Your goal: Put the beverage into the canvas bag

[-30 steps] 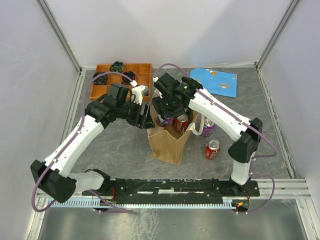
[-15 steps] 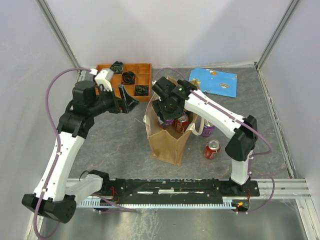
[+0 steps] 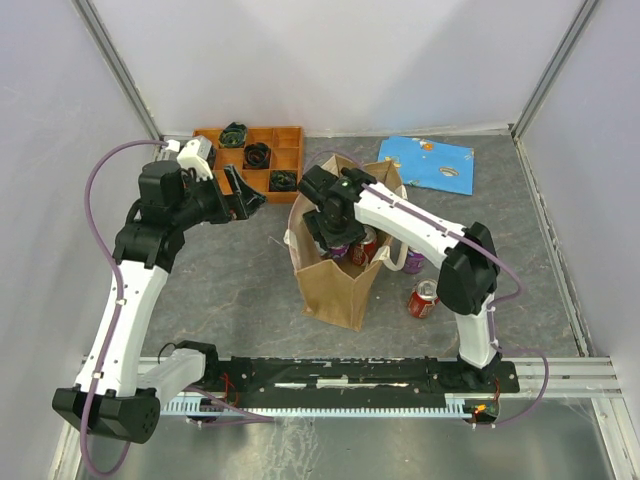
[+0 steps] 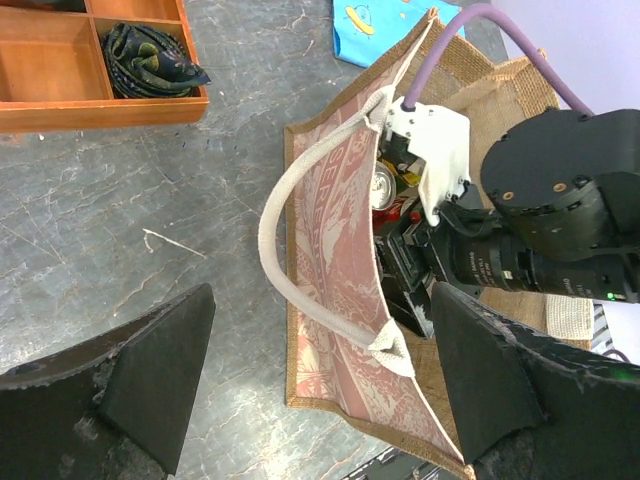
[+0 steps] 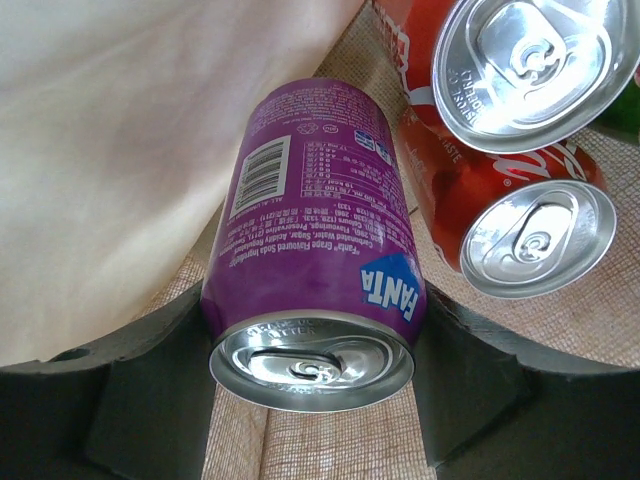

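The canvas bag stands upright mid-table, tan-brown with white loop handles. My right gripper reaches down into its mouth and is shut on the beverage, a purple Fanta can. One finger presses each side of the can near its top, and the right wrist view shows the gripper above the burlap floor. Two red cans lie inside next to it. My left gripper hangs left of the bag, open and holding nothing. From the left wrist, the gripper faces the bag's side.
An orange compartment tray with dark items sits at the back left. A blue packet lies at the back right. A purple can stands just right of the bag, and a red can lies nearer the front.
My left arm drew back to the left, away from the bag, and its gripper opened. The right gripper with the purple can moved lower inside the bag.
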`<state>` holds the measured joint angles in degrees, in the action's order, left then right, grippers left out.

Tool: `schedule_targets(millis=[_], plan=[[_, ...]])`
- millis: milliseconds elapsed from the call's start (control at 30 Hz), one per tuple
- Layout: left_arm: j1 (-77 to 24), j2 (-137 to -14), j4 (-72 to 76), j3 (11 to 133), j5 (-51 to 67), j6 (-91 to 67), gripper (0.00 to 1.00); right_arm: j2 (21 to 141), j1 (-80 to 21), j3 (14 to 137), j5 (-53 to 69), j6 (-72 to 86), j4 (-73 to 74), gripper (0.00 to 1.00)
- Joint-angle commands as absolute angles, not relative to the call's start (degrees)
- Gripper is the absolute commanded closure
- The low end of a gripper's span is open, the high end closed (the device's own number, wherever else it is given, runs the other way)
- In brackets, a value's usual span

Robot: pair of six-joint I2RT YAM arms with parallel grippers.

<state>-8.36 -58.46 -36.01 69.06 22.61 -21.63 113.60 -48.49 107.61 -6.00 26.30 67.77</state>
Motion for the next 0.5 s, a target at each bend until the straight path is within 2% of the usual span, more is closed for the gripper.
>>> schedule_targets(millis=[0,467], plan=[[-8.03,-58.19,-33.10,69.43,23.14,-23.04,0.05,114.25,-48.61,107.07,-7.82,26.37,65.64,1.00],[-7.99,-56.34,-33.96,67.77,22.94,-22.88,0.06,116.84,-48.43,100.90,-9.64,27.60,64.25,1.00]])
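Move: The grape Fanta is already clamped in my right hand, inside the bag's mouth. The floor spot it is headed for lies about 13 cm below that hand and 1 cm to its right. The nearer cola stands some 7 cm to the right and 1 cm ahead. The other cola is about 6 cm ahead and 2 cm right, with the green bottle roughly 9 cm ahead and 8 cm right. From my left hand that floor spot is about 17 cm right, 2 cm back and 30 cm down. I sink my right hand steadily, about 5 cm straight down into the bag. The purple can goes down between the bag's left wall and the two colas, easing only slightly to the right. My wrist tips a little, some 5 degrees, and my fingers keep their hold near the can's top without opening. ##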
